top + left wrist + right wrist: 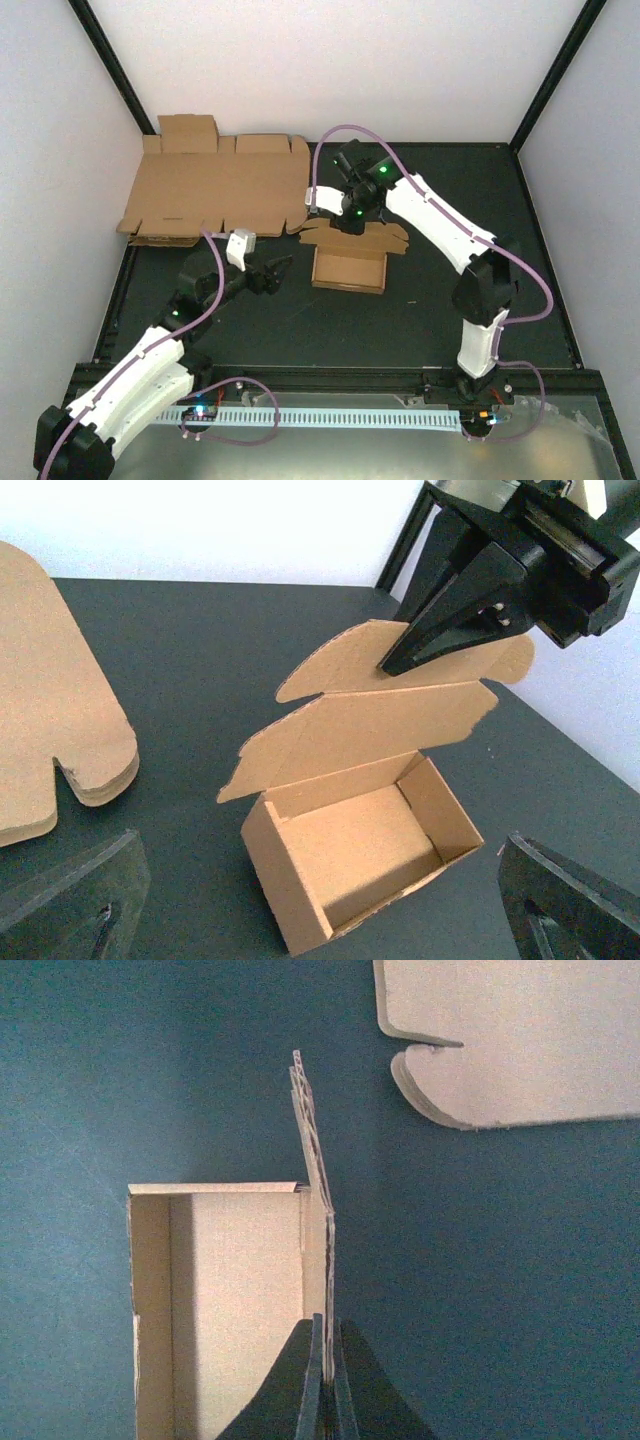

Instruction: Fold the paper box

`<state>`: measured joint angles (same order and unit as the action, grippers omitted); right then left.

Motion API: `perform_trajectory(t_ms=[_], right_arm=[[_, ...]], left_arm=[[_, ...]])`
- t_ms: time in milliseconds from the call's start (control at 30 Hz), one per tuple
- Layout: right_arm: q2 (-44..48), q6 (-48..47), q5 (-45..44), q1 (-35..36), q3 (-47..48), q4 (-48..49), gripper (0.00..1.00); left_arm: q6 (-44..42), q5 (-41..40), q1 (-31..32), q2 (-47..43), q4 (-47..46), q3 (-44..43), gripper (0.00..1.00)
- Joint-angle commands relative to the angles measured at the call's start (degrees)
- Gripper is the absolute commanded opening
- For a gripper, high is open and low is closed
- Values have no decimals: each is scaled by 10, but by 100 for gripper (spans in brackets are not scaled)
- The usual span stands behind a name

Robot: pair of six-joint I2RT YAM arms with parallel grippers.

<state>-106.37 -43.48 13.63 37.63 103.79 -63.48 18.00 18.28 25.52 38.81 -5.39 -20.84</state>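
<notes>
The paper box (348,268) stands half-folded in the middle of the dark table as an open brown tray (360,850) with its lid flap (370,725) raised along the far side. My right gripper (350,222) comes down from above and is shut on the top edge of that lid flap (318,1160). In the right wrist view my right gripper (327,1360) pinches the thin cardboard edge beside the open tray (230,1300). My left gripper (283,270) hovers open just left of the box with nothing between its fingers (75,900).
A stack of larger flat cardboard sheets (215,185) lies at the back left, its rounded tabs (520,1040) close to the box. White walls and a black frame bound the table. A white cable track (330,415) runs along the near edge.
</notes>
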Motion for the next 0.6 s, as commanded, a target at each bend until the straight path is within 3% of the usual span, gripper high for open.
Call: perform_trajectory(t_ms=[0, 67, 133, 233, 433, 567], right_arm=[[-16, -39, 6, 9, 46, -30, 2], [-21, -40, 4, 12, 48, -28, 8], [-20, -32, -8, 15, 44, -14, 29], [-1, -11, -19, 15, 28, 24, 47], [85, 45, -21, 13, -39, 127, 58], [179, 124, 6, -8, -140, 240, 63]], left_arm=[[-8, -16, -1, -9, 14, 3, 99], [-9, -17, -1, -11, 15, 3, 99], [-9, -19, -1, -11, 15, 4, 99], [-12, -21, -1, -10, 16, 5, 99], [-30, -34, -2, -1, 9, 6, 99], [-32, -30, -2, 8, 4, 1, 99]])
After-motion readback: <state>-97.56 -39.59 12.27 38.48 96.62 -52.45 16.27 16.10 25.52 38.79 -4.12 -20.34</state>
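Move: The right fingers are shut on the box lid near its fold with the tuck flap; the lid's middle is about 5 cm below the right hand and 2 cm back. The open tray's middle lies some 7 cm back, level sideways and 11 cm below. The flat cardboard's middle lies roughly 15 cm ahead and 36 cm left, 12 cm below. From the left hand, the lid is about 10 cm ahead, 16 cm right and 4 cm lower. The right hand eases the last centimetre or so to the left with the lid still pinched, then spreads its fingers from shut to a bit over half open, which ends their hold on the cardboard. Once open, it rises about 4 cm, up and away from the lid and tray, while the wrist tilts some 10 degrees so that the fingertips swing forward and left. ##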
